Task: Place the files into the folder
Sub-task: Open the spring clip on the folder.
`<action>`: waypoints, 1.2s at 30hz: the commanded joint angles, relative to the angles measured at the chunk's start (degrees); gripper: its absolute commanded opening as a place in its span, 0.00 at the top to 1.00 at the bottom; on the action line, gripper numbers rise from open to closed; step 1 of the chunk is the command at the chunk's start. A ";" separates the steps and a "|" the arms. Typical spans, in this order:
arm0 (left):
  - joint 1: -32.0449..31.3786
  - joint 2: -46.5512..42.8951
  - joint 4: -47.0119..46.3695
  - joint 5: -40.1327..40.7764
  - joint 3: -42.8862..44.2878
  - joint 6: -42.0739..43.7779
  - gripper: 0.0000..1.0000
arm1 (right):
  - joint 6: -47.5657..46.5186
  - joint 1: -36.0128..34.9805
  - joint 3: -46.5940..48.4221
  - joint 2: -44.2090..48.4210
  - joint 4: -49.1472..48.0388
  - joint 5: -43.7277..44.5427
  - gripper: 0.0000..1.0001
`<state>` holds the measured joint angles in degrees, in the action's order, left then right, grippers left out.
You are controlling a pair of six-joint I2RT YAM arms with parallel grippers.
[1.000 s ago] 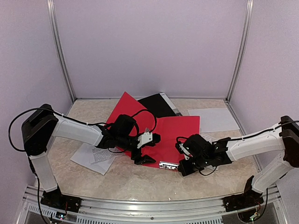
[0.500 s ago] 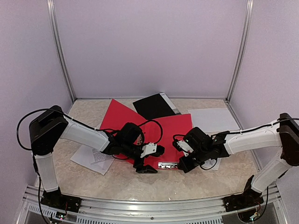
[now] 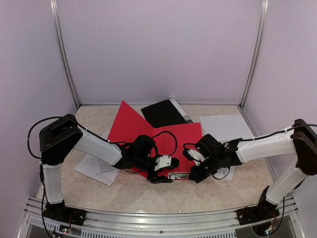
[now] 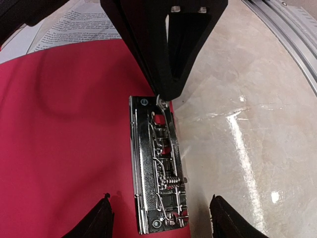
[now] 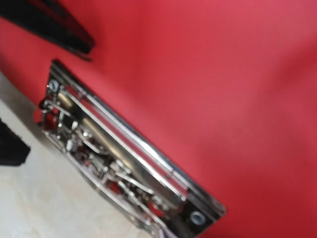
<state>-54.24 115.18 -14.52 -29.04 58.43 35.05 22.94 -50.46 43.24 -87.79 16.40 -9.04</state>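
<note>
A red folder (image 3: 166, 136) lies open mid-table, with a metal clip (image 3: 177, 175) at its near edge. My left gripper (image 3: 166, 172) is open. In the left wrist view its fingertips (image 4: 99, 223) stand on either side of the clip (image 4: 158, 173) without touching it. My right gripper (image 3: 191, 173) is shut, and its black tip (image 4: 166, 74) rests against the far end of the clip's lever. The files lie outside the folder: a printed sheet (image 3: 96, 168) under my left arm and a blank sheet (image 3: 225, 126) at the back right. The right wrist view shows mostly the clip (image 5: 124, 168) and red cover (image 5: 223, 74).
A black folder (image 3: 161, 112) lies behind the red one, partly under it. The marble table (image 3: 133, 196) ends at a metal rail (image 3: 158, 218) along the near edge. Walls close in the back and both sides.
My left gripper has moved right to the clip and its jaws have narrowed a little. The right gripper stayed at the clip. The red folder's left flap shifted.
</note>
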 commanded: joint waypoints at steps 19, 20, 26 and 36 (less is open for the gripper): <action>-1.69 4.34 -4.71 0.31 -0.04 1.17 0.64 | -0.36 0.88 -0.91 -0.55 -1.19 -0.93 1.00; -1.75 4.51 -4.80 0.36 -0.07 1.31 0.65 | -0.28 0.85 -1.03 -0.54 -1.34 -1.11 1.00; -1.91 4.97 -4.84 -0.33 -0.70 2.01 0.73 | -0.34 1.26 -1.40 0.04 -1.28 -1.05 1.00; -2.26 5.33 -4.35 0.21 -1.01 1.28 0.80 | 3.51 2.18 -4.40 -0.06 -6.26 -2.70 1.00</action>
<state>-55.40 118.15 -20.43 -28.88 58.59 36.14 24.75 -48.95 40.86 -87.72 13.45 -11.62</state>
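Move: Just right of the left hand's spread fingers lies the spring clip, its middle about 4 cm to the right and 2 cm lower, level fore and aft. The red cover carrying it centres some 13 cm ahead and 3 cm right of that hand. From the right hand the clip's middle is roughly 6 cm left, 1 cm ahead and 2 cm lower; the lever end sits about 1 cm left of and 1 cm below its shut fingers, and the printed sheet some 12 cm ahead and 8 cm right. Closing from about two-thirds open to a quarter, the left fingers come in from front and back around the left part of the spring clip and pinch it by its long edges, while the hand eases about 1.5 cm right along the clip and slightly down. The right hand stays nearly in place, still shut with its tips against the lever end, sinking about half a centimetre. ##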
